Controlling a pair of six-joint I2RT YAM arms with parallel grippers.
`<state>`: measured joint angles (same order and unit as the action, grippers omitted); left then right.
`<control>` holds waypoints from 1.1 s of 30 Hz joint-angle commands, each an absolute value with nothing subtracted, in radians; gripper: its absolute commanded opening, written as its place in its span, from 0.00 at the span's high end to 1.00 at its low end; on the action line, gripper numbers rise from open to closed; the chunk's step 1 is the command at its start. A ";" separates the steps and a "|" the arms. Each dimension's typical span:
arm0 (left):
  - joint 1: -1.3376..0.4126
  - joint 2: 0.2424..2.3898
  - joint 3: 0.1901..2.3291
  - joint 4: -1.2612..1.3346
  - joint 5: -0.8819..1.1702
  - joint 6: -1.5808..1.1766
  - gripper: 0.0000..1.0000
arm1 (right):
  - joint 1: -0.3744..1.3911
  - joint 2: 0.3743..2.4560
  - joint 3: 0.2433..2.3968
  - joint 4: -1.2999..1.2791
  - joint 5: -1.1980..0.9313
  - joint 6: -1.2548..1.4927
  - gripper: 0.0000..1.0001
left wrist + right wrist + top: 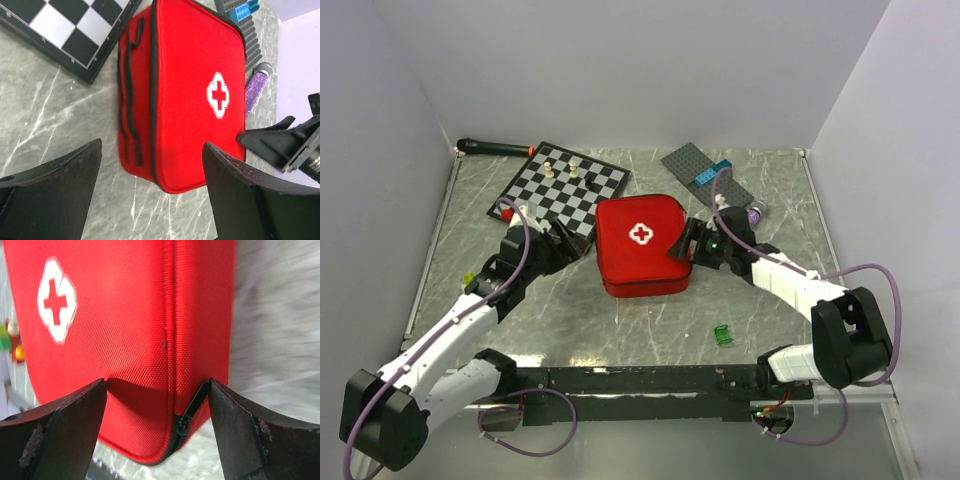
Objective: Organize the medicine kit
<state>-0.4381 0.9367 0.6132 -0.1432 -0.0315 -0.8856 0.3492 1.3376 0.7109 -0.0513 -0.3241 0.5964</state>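
Observation:
The red medicine kit (640,245) lies zipped shut and flat on the marble table, white cross facing up. My left gripper (563,245) stands open just off its left side. In the left wrist view the kit (190,95) has its near corner ahead of the wide-apart fingers (60,195), with nothing between them. My right gripper (684,250) is open at the kit's right edge. In the right wrist view its fingers (250,440) straddle a corner of the kit (125,330), and the black zip slider (182,426) sits close to the right finger.
A chessboard (560,185) with a few pieces lies behind the kit on the left, touching it. A grey baseplate (705,170) with a blue brick and a purple glittery object (755,212) lie at the back right. A small green piece (723,335) sits near the front. A black tool (495,147) rests by the back wall.

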 commanded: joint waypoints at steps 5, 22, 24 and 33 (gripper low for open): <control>-0.436 0.821 0.589 -0.202 -0.072 -0.884 0.15 | 0.482 1.221 0.725 -0.147 -0.345 0.583 0.13; -0.468 0.620 0.489 -0.315 0.086 -0.831 0.36 | 0.249 1.602 1.262 -0.075 -0.303 0.560 0.12; -0.529 0.653 0.491 -0.305 0.081 -0.842 0.37 | 0.241 1.719 1.357 -0.071 -0.359 0.552 0.12; -0.618 0.877 0.502 -0.304 0.095 -0.822 0.38 | 0.239 2.046 1.638 -0.081 -0.610 0.499 0.12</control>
<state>-0.6071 0.8318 0.4828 -0.3233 0.0746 -0.8478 0.2375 2.0090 1.5562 -0.1173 -0.4603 0.5396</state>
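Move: The closed medicine kit lies with its middle about 9 cm left of the right hand, 4 cm ahead and 5 cm below; that hand is at its right side near the front corner. Right of that hand, the purple microphone is roughly 12 cm off and 10 cm ahead, and the grey plate 5 cm off and 24 cm ahead. From the left hand the kit is some 13 cm right, 6 cm ahead and 12 cm lower; the chessboard sits 20 cm ahead, 4 cm left. The kit's right side near its front corner, already against the open right fingers, is pushed left and back by a short stroke of 3–4 cm each way; the hand then leaves, arcs up about 12 cm and swings forward some 24 cm, sinking beside the kit's far right corner. The left hand draws back about 9 cm, first rising slightly, then sinking and going right towards the front-left corner, its fingers partly closing and tipping down. ##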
